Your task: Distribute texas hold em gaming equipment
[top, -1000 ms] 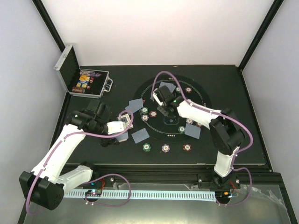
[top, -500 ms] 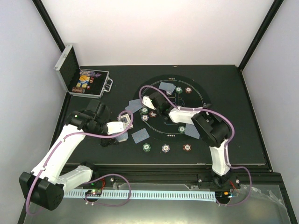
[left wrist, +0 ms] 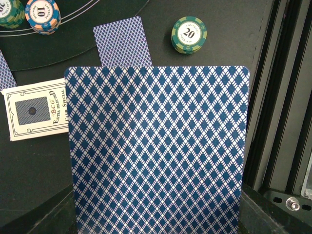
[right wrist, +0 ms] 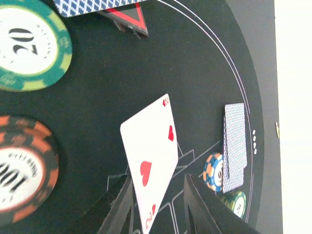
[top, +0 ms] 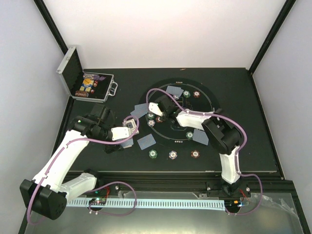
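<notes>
My left gripper (top: 127, 127) hovers left of the round mat and is shut on a blue-backed playing card (left wrist: 158, 151) that fills the left wrist view and hides its jaws. Below it lie a face-down card (left wrist: 122, 46), a green chip (left wrist: 189, 35) and a card box (left wrist: 39, 109). My right gripper (top: 155, 108) is over the mat's left side. Its jaws stand apart, and a two of hearts (right wrist: 151, 156) leans on the left finger (right wrist: 117, 209), clear of the right one. A green chip (right wrist: 29, 46) and an orange-black chip (right wrist: 22, 168) lie beside it.
The open silver case (top: 87, 85) with chips inside stands at the back left. Face-down cards (top: 174, 90) (top: 200, 136) and chips (top: 173, 155) are spread over the black mat (top: 214, 105). A metal rail (left wrist: 287, 97) runs along the table's near edge.
My right gripper has swung left from the mat's centre to its left side with the two of hearts, and its jaws have come apart. The left arm has not moved.
</notes>
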Action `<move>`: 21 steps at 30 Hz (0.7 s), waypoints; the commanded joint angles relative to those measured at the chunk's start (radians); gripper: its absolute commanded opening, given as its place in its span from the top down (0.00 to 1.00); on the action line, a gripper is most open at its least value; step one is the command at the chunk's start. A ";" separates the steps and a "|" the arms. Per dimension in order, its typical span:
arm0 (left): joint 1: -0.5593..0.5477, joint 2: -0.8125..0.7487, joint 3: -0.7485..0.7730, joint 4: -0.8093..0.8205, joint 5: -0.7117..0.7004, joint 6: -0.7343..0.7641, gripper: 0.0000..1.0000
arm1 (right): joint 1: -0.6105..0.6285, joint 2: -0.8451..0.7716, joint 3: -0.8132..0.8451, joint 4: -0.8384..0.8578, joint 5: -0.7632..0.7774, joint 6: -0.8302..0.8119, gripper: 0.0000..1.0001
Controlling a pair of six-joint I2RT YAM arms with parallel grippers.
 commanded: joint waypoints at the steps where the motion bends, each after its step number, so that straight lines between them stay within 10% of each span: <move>1: 0.002 -0.021 0.009 -0.004 0.004 0.006 0.98 | -0.004 -0.114 -0.038 -0.084 -0.039 0.037 0.68; 15: 0.002 -0.037 0.016 -0.019 0.012 -0.004 0.98 | -0.011 -0.346 -0.053 -0.133 0.001 0.277 0.49; 17: 0.001 -0.038 0.018 -0.021 0.015 -0.004 0.98 | -0.013 -0.420 -0.055 -0.080 0.054 0.389 0.39; 19: 0.001 -0.040 0.019 -0.023 0.016 -0.003 0.98 | -0.021 -0.488 -0.019 -0.095 0.128 0.559 0.01; 21: 0.001 -0.043 0.020 -0.025 0.017 -0.002 0.98 | -0.061 -0.533 0.060 -0.244 0.119 0.769 0.00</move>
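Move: The heart card stands tilted right at the open right fingertips, its middle about 3 cm left of the hand, 1 cm ahead and 2 cm below. The orange chip stack lies some 5 cm left and 5 cm back of the right hand, the green stack about 11 cm left and 3 cm back, and the face-down cards at the far side 13 cm ahead and 3 cm right. From the left hand, that heart card lies roughly 26 cm ahead, 25 cm right and 13 cm below. Coming free of the tilted heart card, the right hand draws back about 3 cm and slightly right while starting to rise, then climbs fast and drifts farther right, ending some 15 cm higher. Its already parted fingers spread nearly fully, and late in the climb the hand rolls left side up by over 20 degrees and turns clockwise some 15. ##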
